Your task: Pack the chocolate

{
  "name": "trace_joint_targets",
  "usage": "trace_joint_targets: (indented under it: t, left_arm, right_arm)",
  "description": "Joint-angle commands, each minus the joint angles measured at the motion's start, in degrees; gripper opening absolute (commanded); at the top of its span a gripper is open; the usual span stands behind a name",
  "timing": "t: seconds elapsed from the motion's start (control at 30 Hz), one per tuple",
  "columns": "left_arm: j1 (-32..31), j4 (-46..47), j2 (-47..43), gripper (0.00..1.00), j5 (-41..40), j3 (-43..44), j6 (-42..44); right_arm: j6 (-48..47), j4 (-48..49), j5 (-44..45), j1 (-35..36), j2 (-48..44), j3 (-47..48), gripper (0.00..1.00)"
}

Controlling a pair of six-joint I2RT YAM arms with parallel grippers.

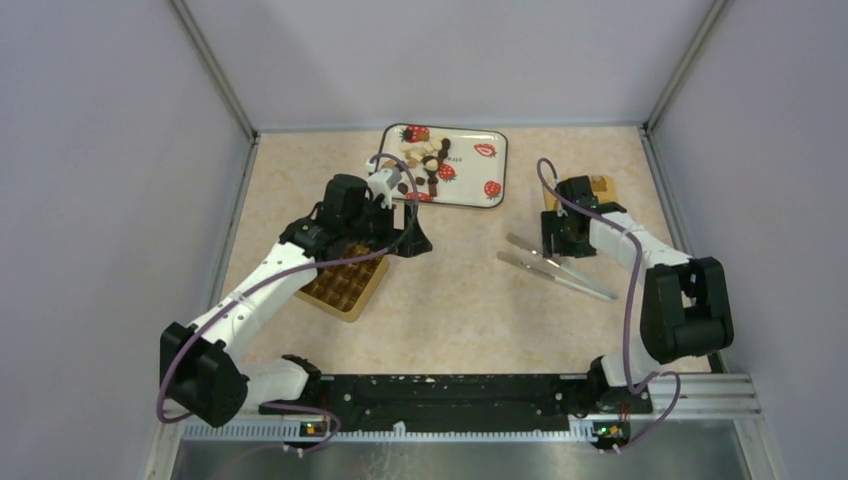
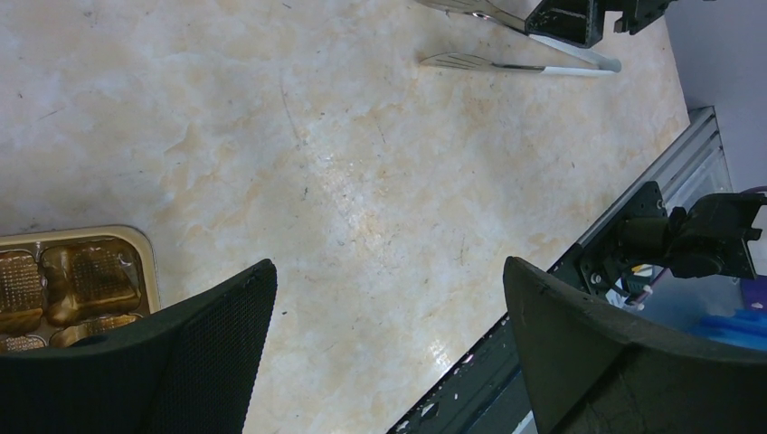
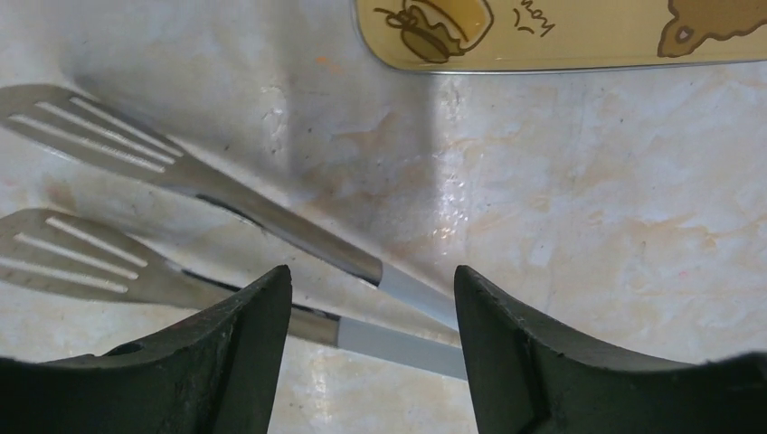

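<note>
The chocolate (image 1: 428, 160), small dark, light brown and cream pieces, is heaped on the left half of a white strawberry-print tray (image 1: 480, 170) at the back. A gold compartment box (image 1: 350, 312) lies front left; its cells (image 2: 81, 280) show at the left wrist view's edge. My left gripper (image 1: 405, 240) (image 2: 389, 267) hangs open over bare table beside that box, holding nothing. Metal tongs (image 1: 555, 268) (image 3: 271, 217) lie right of centre. My right gripper (image 1: 560, 245) (image 3: 373, 271) is low over them with its jaws apart, straddling both tong arms near the grey handles.
A yellow lid with brown bear prints (image 1: 603, 184) (image 3: 579, 36) lies just behind the right gripper. Grey walls enclose the marble table on three sides. The black and aluminium base rail (image 1: 450, 395) (image 2: 633, 217) runs along the near edge.
</note>
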Motion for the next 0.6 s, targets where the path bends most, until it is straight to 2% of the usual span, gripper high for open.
trace_joint_targets:
  t: [0.0, 0.27, 0.4, 0.57]
  left_arm:
    - [-0.27, 1.04, 0.17, 0.99, 0.75, 0.70, 1.14]
    - [-0.33, 1.60, -0.42, 0.99, -0.88, 0.52, 1.00]
    - [-0.32, 1.77, -0.41, 0.99, -1.21, 0.88, 1.58]
    - [-0.33, 1.55, -0.59, 0.99, -2.11, 0.38, 2.22]
  right_arm:
    - [0.49, 2.85, -1.02, -2.18, 2.91, -0.28, 0.63]
    - [0.37, 2.58, -1.07, -2.19, 5.98, 0.29, 0.45]
    - [0.23, 2.02, -2.15, -2.19, 6.39, -0.07, 0.43]
    - [0.38, 1.42, -3.82, -2.14, 6.07, -0.53, 0.29]
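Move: The slotted tongs lie almost straight under my right hand, their middle about 4 cm below it, 1 cm back and 1 cm to its left. The gold tin sits some 16 cm ahead and 4 cm to the right of my right hand. The chocolate tray is about 22 cm ahead and 27 cm to the left of that same hand. From my left hand the tongs lie roughly 31 cm to the right, 2 cm ahead and 18 cm below. I sink my right hand about 3 cm, straight down onto the tongs, easing barely 1 cm to the right at first and levelling off near the end. On the way my fingers close from about two-thirds open to one-third, coming in from left and right around the slanting shafts where the pale handles begin, and my fingertips start to touch the tongs. ##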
